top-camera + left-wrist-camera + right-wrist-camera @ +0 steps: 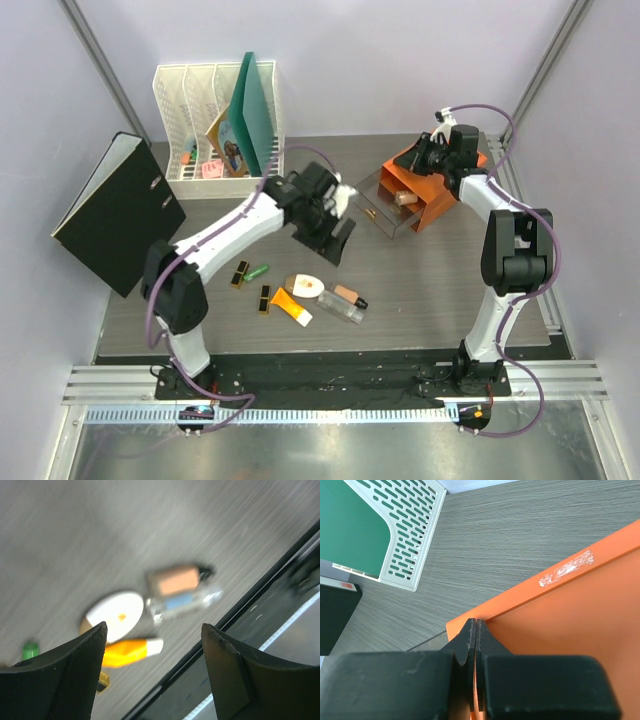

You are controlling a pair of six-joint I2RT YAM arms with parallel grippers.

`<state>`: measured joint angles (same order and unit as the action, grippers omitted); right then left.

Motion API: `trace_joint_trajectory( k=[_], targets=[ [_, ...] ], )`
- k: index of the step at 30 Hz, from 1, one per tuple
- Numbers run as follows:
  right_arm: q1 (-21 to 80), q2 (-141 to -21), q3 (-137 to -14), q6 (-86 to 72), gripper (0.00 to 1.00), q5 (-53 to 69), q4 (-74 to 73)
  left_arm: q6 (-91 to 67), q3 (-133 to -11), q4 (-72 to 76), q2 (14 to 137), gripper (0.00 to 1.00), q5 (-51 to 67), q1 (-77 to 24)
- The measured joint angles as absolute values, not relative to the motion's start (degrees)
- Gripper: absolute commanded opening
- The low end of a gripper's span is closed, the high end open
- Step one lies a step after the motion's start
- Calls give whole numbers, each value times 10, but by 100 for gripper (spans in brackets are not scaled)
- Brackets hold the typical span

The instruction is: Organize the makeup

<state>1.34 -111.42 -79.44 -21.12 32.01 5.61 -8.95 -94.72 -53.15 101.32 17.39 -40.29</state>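
Note:
The makeup lies in a loose group on the table: two black-gold lipsticks (240,273) (265,298), a green tube (258,270), an orange white-capped tube (291,305), a white oval compact (305,285), a peach black-capped bottle (350,296) and a clear bottle (340,308). My left gripper (335,225) hangs open above and behind them, holding nothing. Its blurred wrist view shows the compact (114,612), orange tube (131,651), peach bottle (175,579) and clear bottle (182,601) beyond the open gripper (154,626). My right gripper (477,625) is shut, its tips at the orange box's corner (570,630).
The orange drawer box (420,170) stands at the back right with its clear drawer (395,210) pulled out, and a small tan item (404,197) lies in it. A white file rack (215,120) with a green folder is at the back left. A black binder (115,215) leans on the left.

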Motion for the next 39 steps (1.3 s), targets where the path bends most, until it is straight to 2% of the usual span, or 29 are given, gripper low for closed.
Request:
trace_joint_trajectory(
  k=[11,22,32,33,36,37,39],
  targets=[
    [13,-1114,-794,-211,1,318,53,-5,-944,-624,1162,74,54,-566],
    [13,-1114,-793,-209,1,316,53,7,-932,-602,1170,73,45,-574],
    [13,-1112,-792,-209,1,316,53,16,-908,-594,1185,66,61,-585],
    [13,-1112,-791,-209,1,316,53,17,-907,-592,1190,65,62,-586],
    [13,-1112,-791,-209,1,315,53,17,-905,-591,1203,50,64,-591],
    [13,-1112,-791,-209,1,315,53,18,-905,-589,1206,38,65,-593],
    [13,-1112,-791,-209,1,315,53,21,-905,-587,1209,27,64,-593]
  ],
)
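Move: Back towards the base lies the clear bottle, about 10 cm behind the open left hand, 2 cm to its right and some 16 cm below. At similar depth are the peach foundation bottle, 8 cm back and 5 cm right, the white compact, 5 cm back and 7 cm left, and the orange tube, 10 cm back and 11 cm left. From the right hand, the clear bottle is roughly 36 cm back, 16 cm left and 13 cm down. Dropping about 16 cm and drawing back some 10 cm, the left hand comes down over the clear bottle: a quick swoop, a brief hover, then a slow final sink. The wrist swings the fingers from slanting right to nearly straight down and turns about 25 degrees clockwise; at the bottom the wide-open fingers begin closing on either side of the bottle's body. ##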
